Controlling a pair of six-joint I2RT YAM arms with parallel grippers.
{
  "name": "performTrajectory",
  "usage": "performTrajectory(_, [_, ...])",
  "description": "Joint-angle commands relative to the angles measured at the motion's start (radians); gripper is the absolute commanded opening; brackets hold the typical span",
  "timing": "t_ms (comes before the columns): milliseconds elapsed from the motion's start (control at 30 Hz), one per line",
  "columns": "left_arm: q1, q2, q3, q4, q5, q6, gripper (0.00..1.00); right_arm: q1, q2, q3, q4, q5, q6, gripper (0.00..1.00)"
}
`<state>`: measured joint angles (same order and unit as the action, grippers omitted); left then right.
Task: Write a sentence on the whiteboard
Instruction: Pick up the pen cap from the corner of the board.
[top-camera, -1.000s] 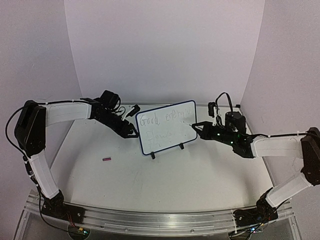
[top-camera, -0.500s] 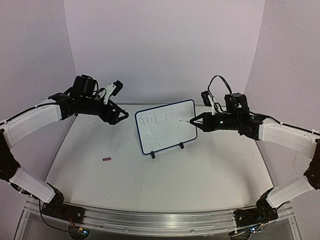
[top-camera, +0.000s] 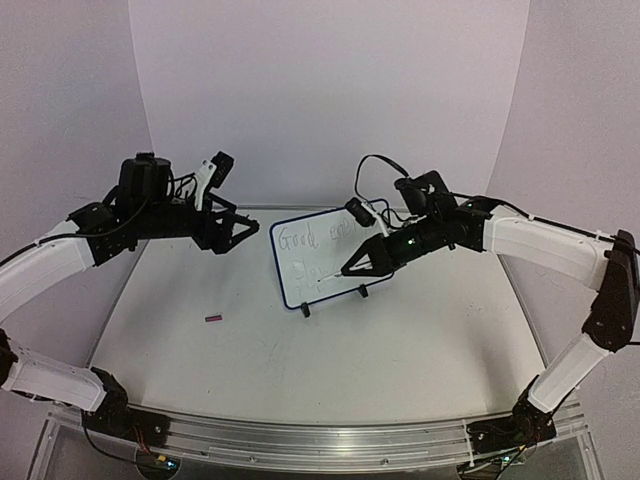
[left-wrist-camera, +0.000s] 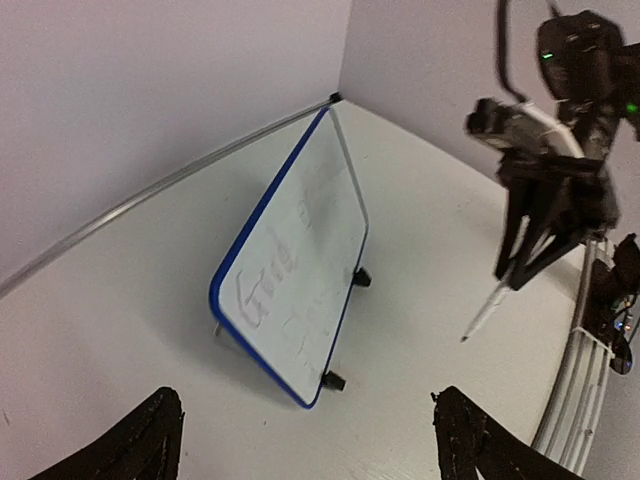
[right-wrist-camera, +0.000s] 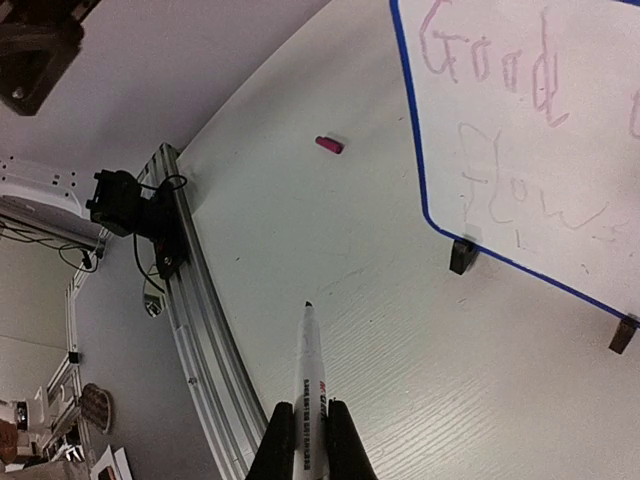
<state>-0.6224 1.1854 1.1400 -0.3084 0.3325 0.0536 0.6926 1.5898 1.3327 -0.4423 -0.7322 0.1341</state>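
The whiteboard stands tilted on its two black feet at the middle back of the table. It also shows in the left wrist view and the right wrist view. The sentence is faint, with "Good" on the upper line and roughly "Flow" below. My right gripper is shut on a white marker in front of the board. The marker points down at the table, its tip off the board. My left gripper is open and empty, raised to the left of the board.
A small pink cap lies on the table left of the board and also shows in the right wrist view. An aluminium rail runs along the near edge. Walls close in the back and both sides.
My left gripper has left the board's left edge and risen away to the left. My right arm has lifted and swung left across the board, taking the marker tip off the upper line.
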Motion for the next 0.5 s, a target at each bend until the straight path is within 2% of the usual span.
performTrajectory(0, [0.008,-0.053,-0.188,0.067,-0.214,-0.102,0.87,0.029,0.021,0.055,-0.067,-0.036,-0.040,0.00])
performTrajectory(67, [0.028,-0.065,-0.288,0.103,-0.294,-0.158,0.87,0.032,0.025,0.054,-0.067,-0.027,-0.044,0.00])
performTrajectory(233, [0.155,-0.013,-0.424,0.160,-0.234,-0.293,0.86,0.033,0.013,0.040,-0.065,-0.008,-0.053,0.00])
performTrajectory(333, [0.222,0.030,-0.455,0.190,-0.178,-0.330,0.86,0.034,0.001,0.022,-0.063,0.003,-0.054,0.00])
performTrajectory(467, [0.246,0.139,-0.438,0.232,-0.100,-0.327,0.86,0.033,-0.004,0.005,-0.057,0.013,-0.053,0.00])
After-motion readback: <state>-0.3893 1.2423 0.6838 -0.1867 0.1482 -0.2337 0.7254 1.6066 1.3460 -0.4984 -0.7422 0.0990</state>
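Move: The pen cap lies on the table about 31 cm below the left hand, some 13 cm to its left and about 5 cm ahead. The whiteboard's middle is about 13 cm ahead, 18 cm to the right and 20 cm below that hand; the board's near-left foot stands about 8 cm ahead, 9 cm to the right and 31 cm down. From the right hand, the cap is roughly 33 cm to the left, 6 cm ahead and 23 cm below. Down towards the pen cap comes the left hand, fast, sinking some 20 cm and swinging about 11 cm left, away from the whiteboard, with a slight reach forward. On the way the wrist tips its fingers down and turns counter-clockwise, each by roughly 30 degrees. The fingers stay wide open, ending still well above the cap without touching. ##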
